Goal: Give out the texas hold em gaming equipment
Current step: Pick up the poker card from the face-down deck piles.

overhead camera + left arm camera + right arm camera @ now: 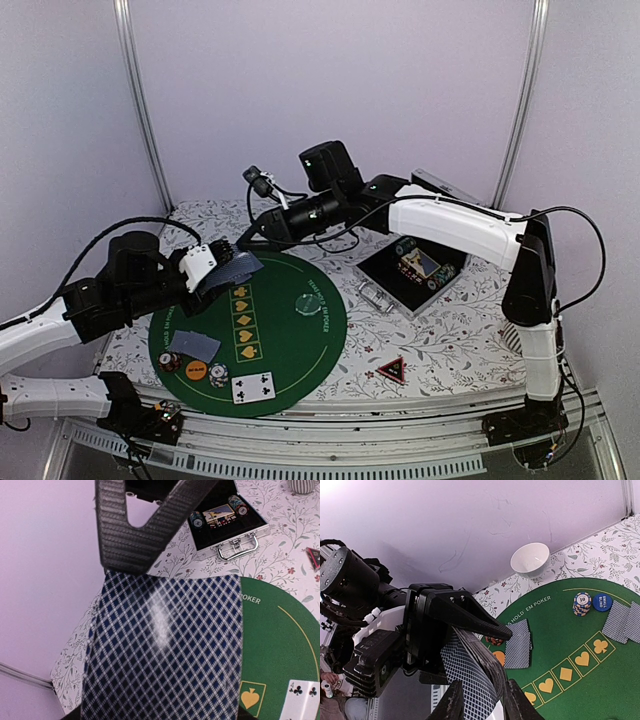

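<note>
My left gripper (215, 272) holds a bowed deck of blue-backed playing cards (234, 267) over the far left rim of the green poker mat (310, 345). In the right wrist view its black fingers (465, 617) clamp the deck (470, 675). My right gripper (481, 705) is part open around the deck's free end; in the left wrist view one textured finger shows over the far edge of the top card (165, 650). On the mat lie face-down cards (193, 345), an orange disc (197, 366), chip stacks (218, 374), a clear disc (306, 302) and face-up club cards (252, 387).
An open metal case (412, 268) with chips and a card box sits at the back right. A red-black triangle token (391, 370) lies on the floral cloth beside the mat. A white bowl (530, 559), a chip stack (582, 603) and a blue disc (602, 602) show in the right wrist view.
</note>
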Robot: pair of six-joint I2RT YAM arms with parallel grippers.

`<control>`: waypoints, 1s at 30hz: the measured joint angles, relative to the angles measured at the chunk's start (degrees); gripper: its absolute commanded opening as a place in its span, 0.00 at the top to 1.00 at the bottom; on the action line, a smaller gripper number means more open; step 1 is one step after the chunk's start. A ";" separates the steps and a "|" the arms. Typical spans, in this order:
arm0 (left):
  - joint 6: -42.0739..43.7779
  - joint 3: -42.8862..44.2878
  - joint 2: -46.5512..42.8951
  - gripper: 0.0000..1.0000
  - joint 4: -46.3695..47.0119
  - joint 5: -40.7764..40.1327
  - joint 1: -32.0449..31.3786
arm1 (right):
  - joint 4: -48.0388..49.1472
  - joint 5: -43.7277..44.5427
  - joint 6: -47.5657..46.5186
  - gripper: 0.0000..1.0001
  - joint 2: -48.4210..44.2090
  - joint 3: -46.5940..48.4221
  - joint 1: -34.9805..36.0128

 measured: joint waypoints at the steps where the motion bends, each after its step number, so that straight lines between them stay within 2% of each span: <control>1: 0.00 0.00 -0.02 0.44 0.00 0.00 0.00 | -0.09 0.00 0.04 0.69 0.09 0.07 0.00; 16: 0.00 0.00 0.00 0.44 0.02 0.00 0.00 | -1.90 -1.05 -0.15 0.76 1.49 0.50 -0.74; 19: 0.02 0.00 0.00 0.44 0.00 0.00 0.00 | -1.97 -2.01 -0.17 0.82 2.43 1.22 -0.70; 22: 0.02 0.00 0.04 0.44 0.00 0.00 0.00 | -2.08 -2.91 -0.17 0.96 2.78 1.62 -0.70; 30: 0.02 0.00 0.24 0.44 0.00 -0.11 0.00 | -2.27 -3.15 -0.20 0.99 2.71 1.81 -0.76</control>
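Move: My left hand already holds the face-down deck; the deck's middle is about 3 cm ahead, 2 cm right and 1 cm below. My right fingertips are at its far end: its middle is some 4 cm back, 2 cm left and 2 cm below them. On the mat, about 23 cm lower, the face-down cards lie roughly 7 cm back and 14 cm left of my right hand, and the clear disc some 4 cm ahead and 11 cm right. I hold the deck still in my left hand while my right hand, still at its far edge, sinks about 2 cm along it towards my left grip, tipping by some 5 degrees. Once down there, my right fingers close from roughly a third open to almost shut, seeming to pinch a card's edge at the far corner. ##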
